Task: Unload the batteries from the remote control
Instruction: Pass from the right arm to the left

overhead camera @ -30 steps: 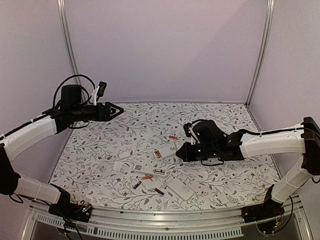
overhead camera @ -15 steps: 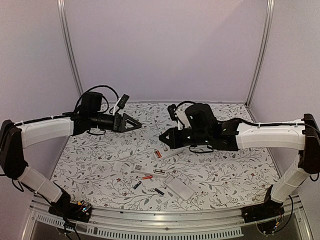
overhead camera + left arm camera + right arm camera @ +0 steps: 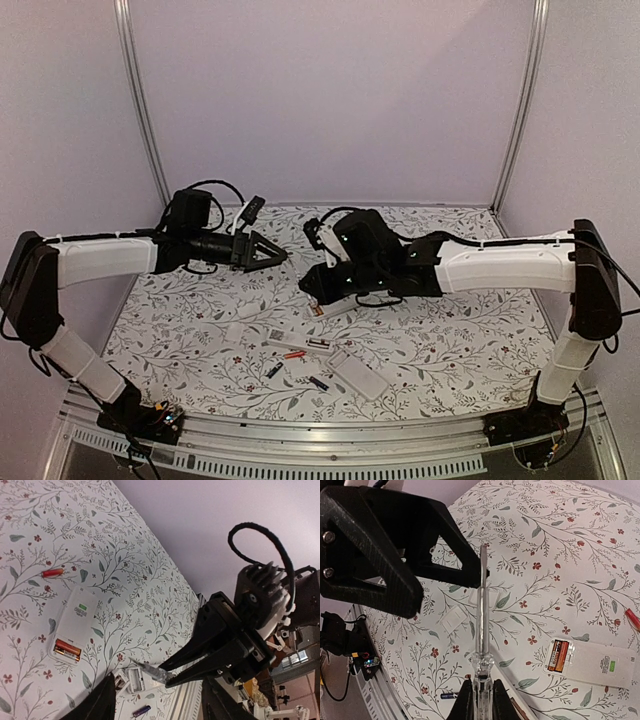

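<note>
My right gripper [image 3: 309, 286] [image 3: 480, 696] is shut on the clear handle of a screwdriver [image 3: 481, 610], whose metal shaft points at my left gripper [image 3: 279, 256]. The left gripper stands open, and the tool's tip [image 3: 134, 662] lies between its dark fingers [image 3: 97, 705] without touching them. Below the two lies a white remote control [image 3: 333, 305] [image 3: 75, 622] [image 3: 595, 664] with its back off and two brownish-gold batteries [image 3: 67, 649] [image 3: 558, 656] in the bay. Loose batteries lie about: a red one [image 3: 52, 572] [image 3: 632, 619], another red one [image 3: 293, 354], a dark one [image 3: 274, 370] and a bluish one [image 3: 318, 382] [image 3: 141, 710].
On the flower-patterned table [image 3: 450, 330] there is a second white remote [image 3: 358, 372] near the front, a third opened one [image 3: 300, 343] and loose white battery covers [image 3: 238, 332] [image 3: 452, 620]. Lilac walls close in the back and sides.
Both arms have swung toward the table's middle: the right gripper carried the screwdriver left and back, the left gripper came right to meet it, and the left jaws have narrowed somewhat.
</note>
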Available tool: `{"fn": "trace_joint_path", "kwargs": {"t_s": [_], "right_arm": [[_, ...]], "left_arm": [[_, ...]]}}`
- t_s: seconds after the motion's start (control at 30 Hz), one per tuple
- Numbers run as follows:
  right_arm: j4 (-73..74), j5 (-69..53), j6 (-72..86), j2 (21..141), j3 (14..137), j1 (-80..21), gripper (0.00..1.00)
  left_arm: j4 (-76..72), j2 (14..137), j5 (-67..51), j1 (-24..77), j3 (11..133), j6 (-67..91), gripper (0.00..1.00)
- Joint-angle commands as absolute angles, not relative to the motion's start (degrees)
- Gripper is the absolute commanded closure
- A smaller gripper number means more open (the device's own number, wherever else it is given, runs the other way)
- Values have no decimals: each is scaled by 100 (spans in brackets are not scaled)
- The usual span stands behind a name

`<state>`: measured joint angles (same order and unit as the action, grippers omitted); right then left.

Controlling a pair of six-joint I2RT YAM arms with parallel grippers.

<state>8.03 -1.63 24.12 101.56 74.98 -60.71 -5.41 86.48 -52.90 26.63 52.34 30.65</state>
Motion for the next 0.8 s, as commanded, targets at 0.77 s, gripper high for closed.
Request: {"fn": "trace_joint_path", "kwargs": {"t_s": [0.77], "right_arm": [[1389,408,1857,10669,8151,-6378,100]], "left_arm": [[-770,9012,-5464,2690,5137,3361,81]]}}
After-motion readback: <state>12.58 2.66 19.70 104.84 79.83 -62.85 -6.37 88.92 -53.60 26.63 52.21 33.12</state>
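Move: Just off the left hand's fingertips, the screwdriver held by the right hand has its middle some 3 cm to the right, 2 cm back and 1 cm lower. Seen from the right hand, that middle is about 4 cm ahead and 3 cm left, and the receiving left fingertips are some 6 cm ahead, 5 cm left, 1 cm up. On the table, roughly 15 cm below the right hand, the QR-code remote lies level with it, 3 cm left, and the orange-battery remote 10 cm ahead, 6 cm right. Closing its fingers from a bit over half open to about a fifth, the left hand sinks some 1.5 cm, mostly at the start, to bring them together about the screwdriver's shaft near the tip. Meanwhile the right hand keeps its shut grip on the clear handle and eases about 1 cm left towards the left hand, sinking slightly and dipping its fingertips some 5 degrees. ##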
